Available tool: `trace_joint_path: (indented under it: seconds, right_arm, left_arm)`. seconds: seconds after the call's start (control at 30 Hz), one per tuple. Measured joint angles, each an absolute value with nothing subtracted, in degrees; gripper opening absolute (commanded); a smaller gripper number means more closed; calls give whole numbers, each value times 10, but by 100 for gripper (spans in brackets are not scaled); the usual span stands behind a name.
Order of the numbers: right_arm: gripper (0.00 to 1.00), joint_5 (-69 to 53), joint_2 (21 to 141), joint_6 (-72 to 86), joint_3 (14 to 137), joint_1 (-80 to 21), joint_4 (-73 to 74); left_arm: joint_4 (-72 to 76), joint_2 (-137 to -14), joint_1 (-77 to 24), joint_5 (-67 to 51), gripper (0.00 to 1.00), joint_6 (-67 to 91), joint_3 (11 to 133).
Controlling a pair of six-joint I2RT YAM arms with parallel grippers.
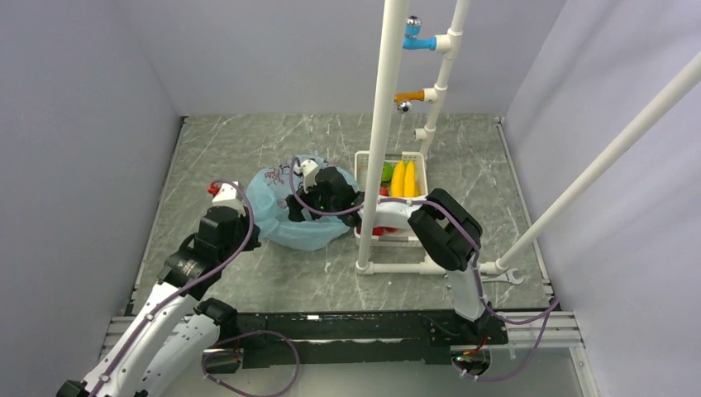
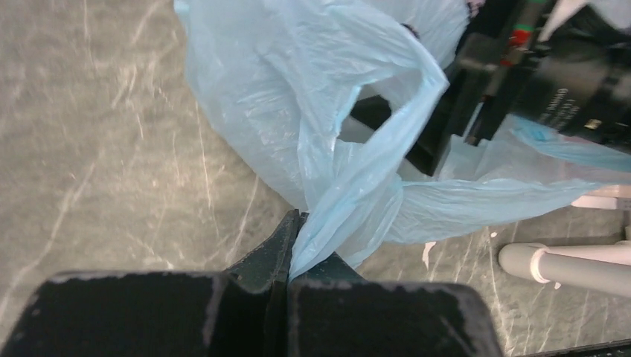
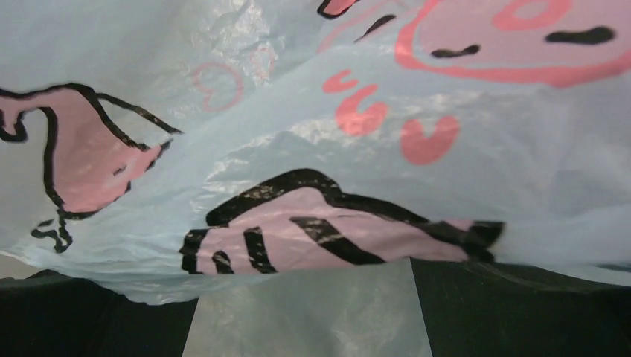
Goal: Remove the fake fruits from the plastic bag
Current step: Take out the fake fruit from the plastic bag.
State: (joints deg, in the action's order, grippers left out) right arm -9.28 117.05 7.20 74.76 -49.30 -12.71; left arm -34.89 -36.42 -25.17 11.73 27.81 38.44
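The light-blue plastic bag [image 1: 285, 223] lies crumpled on the table left of centre. My left gripper [image 2: 296, 232] is shut on a twisted strip of the bag [image 2: 350, 201] at its near-left side. My right gripper [image 3: 305, 312] is open, its dark fingers [image 3: 521, 312] wide apart at the bag's top, with printed pink-and-black film [image 3: 312, 230] draped across the fingertips. What lies inside the bag is hidden. Fake fruits lie in the white basket [image 1: 360, 165]: yellow bananas [image 1: 403, 178], a green piece [image 1: 387, 172] and red pieces [image 1: 382, 230].
A white pipe frame stands just right of the bag, with an upright post [image 1: 380, 132] in front of the basket and a base pipe [image 1: 397, 267] on the table. A slanted pipe [image 1: 603, 161] crosses the right side. Grey walls close in left, back and right.
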Motion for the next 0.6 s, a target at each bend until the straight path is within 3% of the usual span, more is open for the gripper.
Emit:
trace_joint_path:
  seconds: [0.4, 0.5, 0.6]
  right_arm:
    - [100, -36, 1159, -44, 698, -540, -165]
    - [100, -50, 1159, -34, 702, -535, -163]
    - [100, -85, 1159, 9, 715, -514, -166]
  left_arm:
    - [-384, -351, -252, 154, 0, 350, 341]
    - [-389, -362, -252, 155, 17, 357, 341]
    - [-390, -375, -252, 153, 48, 356, 342]
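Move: The left hand, still pinching a handle strip, has the middle of the plastic bag about 12 cm ahead, 11 cm to its right and 13 cm below. The right hand is already inside the bag mouth with its fingers wide apart, the bag's middle some 2 cm ahead and 2 cm to its right, roughly level. From the right hand, the white basket lies about 25 cm right and 3 cm ahead; fruit left in the bag is hidden. Downward goes the left hand, about 5 cm and slightly back and left, tipping its fingers down and turning a little counter-clockwise, then starting to open around the bag's handle strip. The right hand, wide open within the bag, draws back some 2 cm and sinks slightly while rolling, then turns forward and up again, part-way unrolling; the film stays draped across its fingers. ##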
